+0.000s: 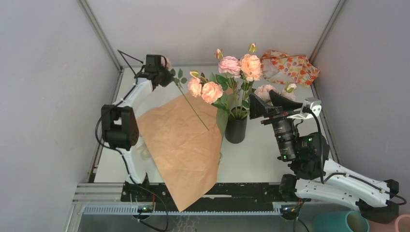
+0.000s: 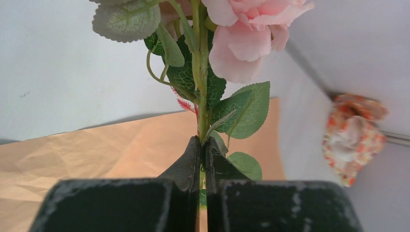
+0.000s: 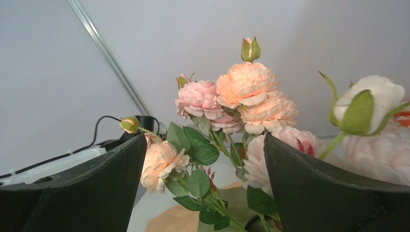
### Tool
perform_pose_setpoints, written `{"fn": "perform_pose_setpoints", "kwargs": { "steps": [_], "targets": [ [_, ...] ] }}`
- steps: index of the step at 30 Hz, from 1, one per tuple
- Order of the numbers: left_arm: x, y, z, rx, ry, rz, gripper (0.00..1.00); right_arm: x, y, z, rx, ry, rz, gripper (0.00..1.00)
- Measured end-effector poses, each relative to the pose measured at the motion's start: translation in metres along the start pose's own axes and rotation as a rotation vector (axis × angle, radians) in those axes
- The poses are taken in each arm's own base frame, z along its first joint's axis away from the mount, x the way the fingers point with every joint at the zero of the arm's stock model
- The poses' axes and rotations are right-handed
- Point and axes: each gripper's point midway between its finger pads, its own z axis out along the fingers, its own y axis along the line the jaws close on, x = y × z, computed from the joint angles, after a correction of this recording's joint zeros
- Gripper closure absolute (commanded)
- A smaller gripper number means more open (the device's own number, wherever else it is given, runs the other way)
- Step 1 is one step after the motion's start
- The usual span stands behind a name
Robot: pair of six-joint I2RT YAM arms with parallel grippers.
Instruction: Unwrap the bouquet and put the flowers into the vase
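Observation:
The black vase (image 1: pixel 236 129) stands mid-table and holds several pink and peach roses (image 1: pixel 240 66) of the bouquet. The orange-brown paper wrap (image 1: pixel 183 145) lies spread open to its left, hanging over the near edge. My left gripper (image 1: pixel 166 77) is raised at the back left and shut on the stem (image 2: pixel 200 87) of a single pink rose (image 2: pixel 246 34); the long stem (image 1: pixel 193 108) slants down over the paper. My right gripper (image 1: pixel 265 102) stands open just right of the vase's flowers (image 3: pixel 244 92), gripping nothing.
An orange-and-white patterned cloth (image 1: pixel 289 66) lies at the back right corner. A teal cylinder (image 1: pixel 341 222) and a pink cylinder (image 1: pixel 403 223) stand below the near right edge. Grey walls close in the table on three sides.

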Motion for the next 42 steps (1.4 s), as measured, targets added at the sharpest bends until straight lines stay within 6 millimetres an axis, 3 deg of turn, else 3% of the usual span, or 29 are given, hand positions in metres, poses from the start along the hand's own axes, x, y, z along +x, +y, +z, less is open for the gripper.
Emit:
{"fn": "perform_pose_setpoints", "kwargs": {
  "steps": [5,13,22,32,33,37,42],
  "targets": [
    [-0.034,-0.037,-0.056,0.131,-0.113,0.003,1.0,-0.001,0.003,0.001,-0.012,0.0,0.0,0.0],
    [-0.065,-0.061,-0.147,0.188,-0.317,0.084,1.0,-0.005,0.006,0.005,-0.01,-0.007,-0.014,0.0],
    [-0.09,-0.092,-0.309,0.342,-0.608,0.145,1.0,-0.016,0.002,0.008,0.013,-0.025,-0.011,0.0],
    [-0.096,-0.076,-0.482,0.599,-0.839,0.087,1.0,-0.046,-0.014,0.02,0.11,-0.042,0.011,0.0],
    [-0.096,-0.076,-0.484,0.602,-0.84,0.086,1.0,-0.047,-0.013,0.021,0.109,-0.04,0.009,0.01],
    [-0.093,-0.073,-0.529,0.726,-0.879,0.072,1.0,-0.06,-0.008,0.034,0.115,-0.029,-0.018,0.0],
    [-0.08,-0.092,-0.539,0.837,-0.837,0.108,1.0,-0.08,0.009,0.056,0.089,-0.018,-0.034,0.01]
  ]
}}
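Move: The left hand already grips the last flower. From it the dark vase stands about 22 cm back and 30 cm to the right, its middle some 4 cm lower; the flower heads in the vase are some 20 cm back, 28 cm right and 26 cm higher. The spread wrapping paper's middle is 28 cm back, 9 cm right and 13 cm below. From the open right hand the vase is about 9 cm ahead, 2 cm left and 33 cm down. Keep the left fingers shut on the flower stem and lift it fast, first nearly straight up, then up and back towards the base, about 45 cm up and 30 cm back in all, while tipping the fingers from steeply down to somewhat above level. Raise the right gripper, empty and wide open, some 9 cm beside the flowers in the vase, easing a little forward late on. ##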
